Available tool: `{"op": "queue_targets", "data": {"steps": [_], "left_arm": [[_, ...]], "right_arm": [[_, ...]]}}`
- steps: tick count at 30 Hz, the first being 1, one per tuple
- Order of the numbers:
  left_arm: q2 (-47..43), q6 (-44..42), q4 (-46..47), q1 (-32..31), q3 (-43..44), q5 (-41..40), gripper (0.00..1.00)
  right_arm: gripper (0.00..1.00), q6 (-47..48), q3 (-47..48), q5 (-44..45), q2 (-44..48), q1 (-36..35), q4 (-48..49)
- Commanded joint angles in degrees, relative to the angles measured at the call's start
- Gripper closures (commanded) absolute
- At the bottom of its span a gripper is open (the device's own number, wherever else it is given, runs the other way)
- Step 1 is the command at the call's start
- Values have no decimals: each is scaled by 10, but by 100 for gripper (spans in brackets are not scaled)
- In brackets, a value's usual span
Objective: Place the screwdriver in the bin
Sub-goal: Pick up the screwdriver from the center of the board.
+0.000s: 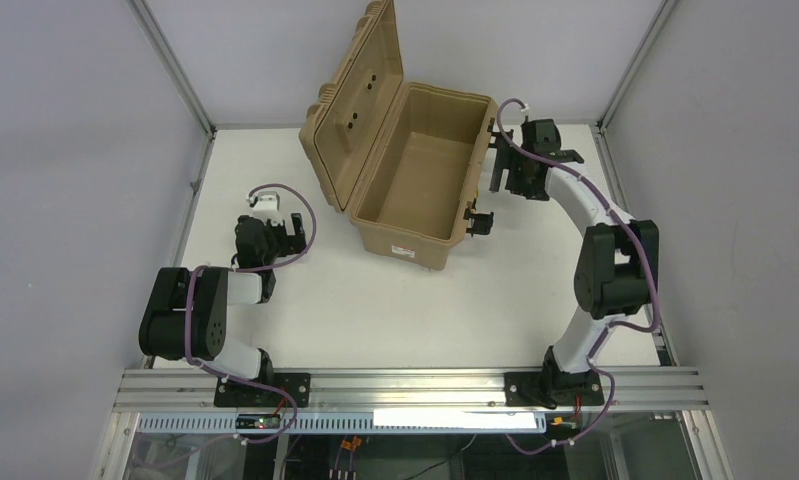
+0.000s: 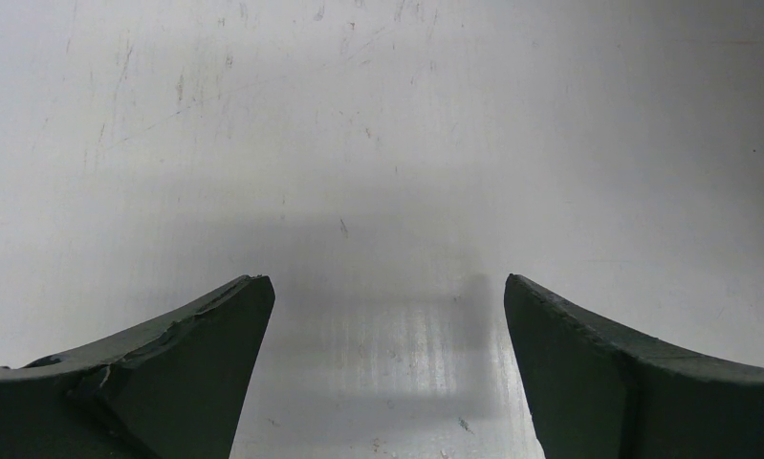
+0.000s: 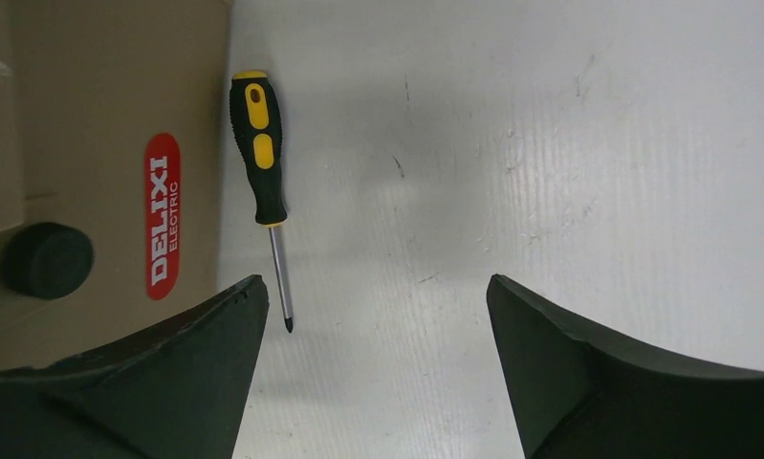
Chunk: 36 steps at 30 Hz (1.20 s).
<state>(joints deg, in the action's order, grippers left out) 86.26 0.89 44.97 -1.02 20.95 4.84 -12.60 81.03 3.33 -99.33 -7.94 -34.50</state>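
The screwdriver point(image 3: 259, 143), with a yellow and black handle and a thin shaft, lies flat on the white table right beside the bin's tan side wall point(image 3: 91, 96). Its tip points toward my right gripper point(image 3: 378, 282), which is open, empty and hovering above it, the tip just inside the left finger. The top view hides the screwdriver. The bin point(image 1: 405, 238) stands open at the back centre, its ribbed lid point(image 1: 360, 90) raised to the left. My right gripper point(image 1: 510, 170) is at the bin's right end. My left gripper point(image 1: 275, 240) is open over bare table point(image 2: 387, 279), left of the bin.
A red DELIXI ELECTRIC label point(image 3: 163, 215) and a black knob point(image 3: 48, 260) sit on the bin's wall near the screwdriver. Black latches point(image 1: 480, 222) stick out from the bin's right side. Metal frame posts point(image 1: 175, 70) border the table's back corners.
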Motion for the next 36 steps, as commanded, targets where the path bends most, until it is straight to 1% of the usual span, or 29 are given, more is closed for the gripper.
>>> {"op": "queue_targets", "data": {"steps": [1, 4, 8, 13, 16, 23, 26, 28, 30, 36], "left_arm": [[0, 5, 21, 6, 4, 5, 1], [0, 5, 21, 6, 4, 5, 1], [0, 5, 21, 6, 4, 6, 1], [0, 5, 21, 6, 4, 6, 1], [0, 5, 21, 6, 4, 6, 1], [1, 5, 21, 6, 4, 5, 1], [0, 5, 21, 6, 4, 6, 1], [0, 5, 21, 6, 4, 6, 1], [1, 5, 21, 6, 4, 6, 1], [0, 5, 21, 6, 4, 6, 1]], "right_arm": [[12, -14, -10, -29, -27, 3, 50], [16, -23, -15, -61, -45, 2, 64], [25, -40, -20, -95, -65, -1, 86], [33, -59, -15, -109, -96, -14, 109], [34, -68, -10, -111, -117, -23, 124], [40, -92, -5, -112, -152, -38, 165], [42, -99, -6, -91, -164, -48, 177], [45, -98, -6, -64, -171, -56, 180], [50, -97, -5, -40, -180, -63, 181], [67, -88, -6, 73, -210, -87, 191]]}}
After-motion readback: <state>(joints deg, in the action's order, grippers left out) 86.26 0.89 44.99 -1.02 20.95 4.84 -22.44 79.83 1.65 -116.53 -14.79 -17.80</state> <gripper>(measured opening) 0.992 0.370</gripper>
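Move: The screwdriver lies on the board about 4 cm ahead of the right hand, 8 cm to its left and some 12 cm below, handle outward. Farther left stands the open bin, its middle roughly 21 cm left of the hand and 7 cm ahead. Its near latch is 8 cm left and 8 cm back, its far latch 3 cm left and 10 cm ahead. From the left hand the screwdriver is about 49 cm right and 9 cm ahead. The right fingers come down astride the shaft end of the screwdriver's handle, the left fingertip reaching its side, in the narrow strip beside the bin wall. The hand sinks about 10 cm and shifts some 8 cm left, easing forward a few centimetres mostly at the end. The wrist rolls its left side up about 10 degrees, then partly back, while the fingers close from nearly wide to under half open. ##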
